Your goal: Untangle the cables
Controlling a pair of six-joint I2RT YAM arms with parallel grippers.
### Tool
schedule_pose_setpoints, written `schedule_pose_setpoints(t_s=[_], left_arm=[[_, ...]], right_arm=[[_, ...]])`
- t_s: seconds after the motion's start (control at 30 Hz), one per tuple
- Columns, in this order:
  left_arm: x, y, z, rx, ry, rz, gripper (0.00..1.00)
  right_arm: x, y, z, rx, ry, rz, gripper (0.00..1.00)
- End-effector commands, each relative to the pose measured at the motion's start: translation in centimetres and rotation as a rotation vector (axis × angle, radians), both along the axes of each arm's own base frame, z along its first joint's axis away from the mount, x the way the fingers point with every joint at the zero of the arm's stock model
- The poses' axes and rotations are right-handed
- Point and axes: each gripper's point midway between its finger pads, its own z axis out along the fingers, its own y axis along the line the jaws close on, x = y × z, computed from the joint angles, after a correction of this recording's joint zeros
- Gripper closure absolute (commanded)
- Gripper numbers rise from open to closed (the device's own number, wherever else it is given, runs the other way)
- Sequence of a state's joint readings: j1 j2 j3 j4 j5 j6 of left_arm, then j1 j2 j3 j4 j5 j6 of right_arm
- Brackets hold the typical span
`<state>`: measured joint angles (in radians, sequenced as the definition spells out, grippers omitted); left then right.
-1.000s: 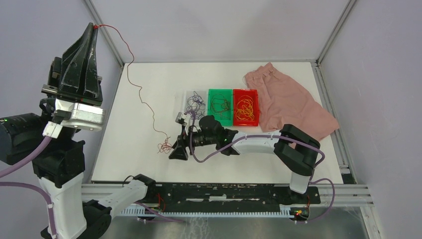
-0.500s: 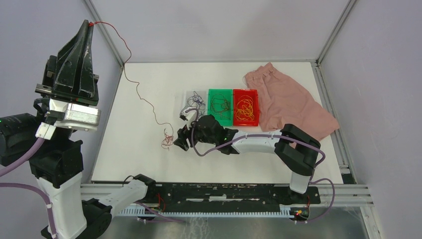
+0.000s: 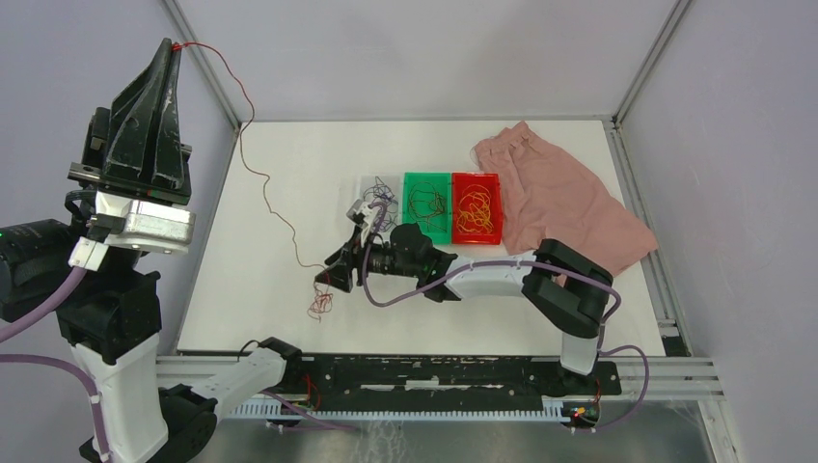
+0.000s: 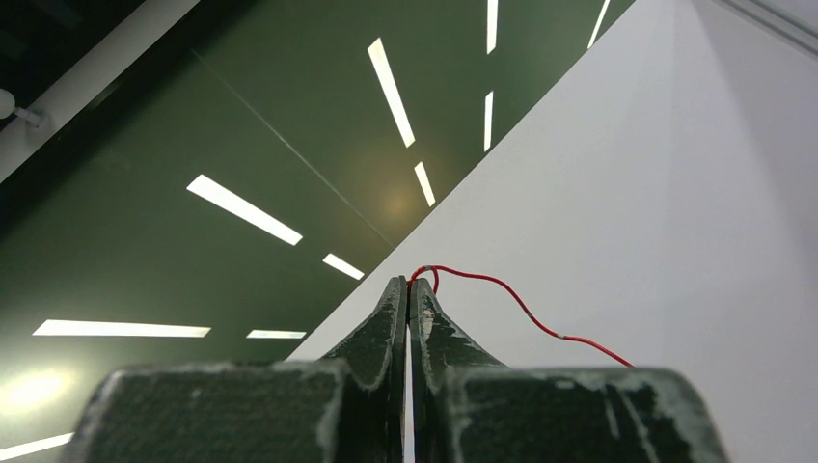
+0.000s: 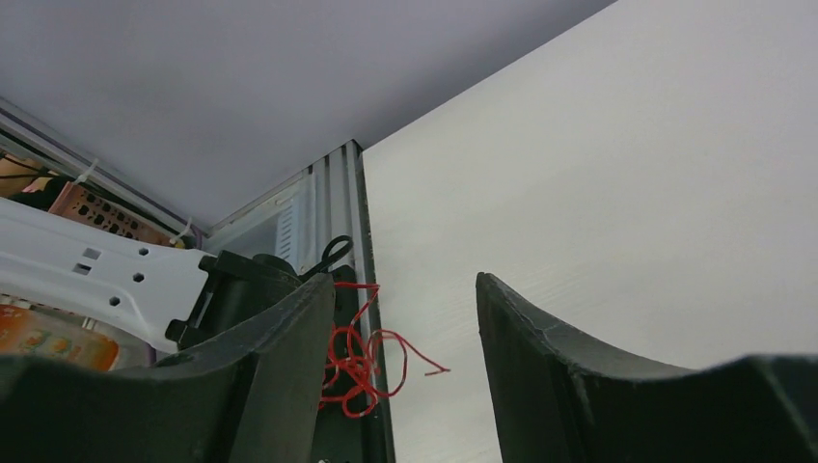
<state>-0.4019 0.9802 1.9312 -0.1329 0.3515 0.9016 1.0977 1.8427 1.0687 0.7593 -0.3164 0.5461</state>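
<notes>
One red cable (image 3: 317, 301) runs from a loose curl hanging above the white table up to my left gripper (image 3: 177, 44), which is raised high at the left. In the left wrist view that gripper (image 4: 407, 282) is shut on the cable's end, and the red cable (image 4: 521, 311) trails off to the right. My right gripper (image 3: 333, 274) is low over the table beside the curl. Its fingers (image 5: 275, 367) stand open, with the red curl (image 5: 362, 362) hanging close by the left one, not clamped. More cables lie in trays: purple (image 3: 377, 201), dark (image 3: 425, 204) and orange-yellow (image 3: 476, 207).
A clear tray (image 3: 359, 185), a green tray (image 3: 427, 234) and a red tray (image 3: 479, 236) stand side by side mid-table. A pink cloth (image 3: 564, 203) lies at the back right. The metal frame rail (image 3: 434, 368) runs along the near edge.
My right gripper swung left and turned over the red curl, its jaws narrowing slightly. The curl moved a little toward the near edge. The left gripper shifted slightly, then held still with the cable.
</notes>
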Motion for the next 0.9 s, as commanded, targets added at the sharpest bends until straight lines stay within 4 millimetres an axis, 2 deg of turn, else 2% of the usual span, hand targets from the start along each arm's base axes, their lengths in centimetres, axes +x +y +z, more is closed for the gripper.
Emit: schedule_pose_setpoints(t_s=[0.0,0.23,0.3,0.43,0.57,0.7,0.8,0.87], left_arm=[[-0.4,-0.3,0.6,-0.006,-0.011,-0.034,0.95],[-0.6,-0.3,0.9,-0.006,-0.019,-0.035,0.95],[-0.7,-0.3,0.9,-0.007,-0.02,-0.037,0.95],[-0.7,-0.3,1.0,-0.007,-0.022,-0.037,0.95],[-1.0,-0.2,1.4,-0.009,-0.034,-0.038,0.94],[-1.5,0.1,2.3,-0.015,-0.061,-0.03,0.94],[-1.9,0.5,3.2,-0.032,-0.095,-0.011,0.94],[-2.0,1.1,3.6,-0.052,-0.113,0.016,0.95]], right_arm=[[-1.4,0.9,1.2,0.072,0.032,0.071,0.39],[-2.8,1.3,-0.9,0.03,0.081,0.13,0.46],[-2.8,1.1,-1.4,0.015,0.087,0.126,0.54],[-2.4,0.9,-1.9,-0.026,0.093,0.101,0.77],[-1.8,0.3,-2.9,-0.083,0.072,0.059,0.79],[0.0,-1.5,-5.0,-0.189,0.053,-0.056,0.78],[2.6,-4.4,-6.9,-0.301,0.048,-0.218,0.78],[3.8,-6.5,-7.2,-0.329,0.052,-0.295,0.78]])
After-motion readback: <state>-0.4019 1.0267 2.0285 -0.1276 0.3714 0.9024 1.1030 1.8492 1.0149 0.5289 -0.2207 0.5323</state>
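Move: The red cable's tangle hangs about 5 cm back, 2 cm left and 3 cm below the right hand, whose open fingers point left. On the table, some 17 cm lower than that hand, the clear box lies about 19 cm ahead and 8 cm right, with the green box beside it, 19 cm ahead and 19 cm right. From the left hand, which holds the cable's upper end, the tangle hangs almost straight below, some 55 cm down. The red cable just above its hanging tangle is pinched by the right fingers, which come about 2 cm back and 3 cm down towards it while closing from wide to nearly shut. Keeping that grip, the right hand sinks another 5 cm or so, swinging right and slightly forward at the end as its fingers tip downward. The left hand keeps the upper end and rises about 2 cm. ##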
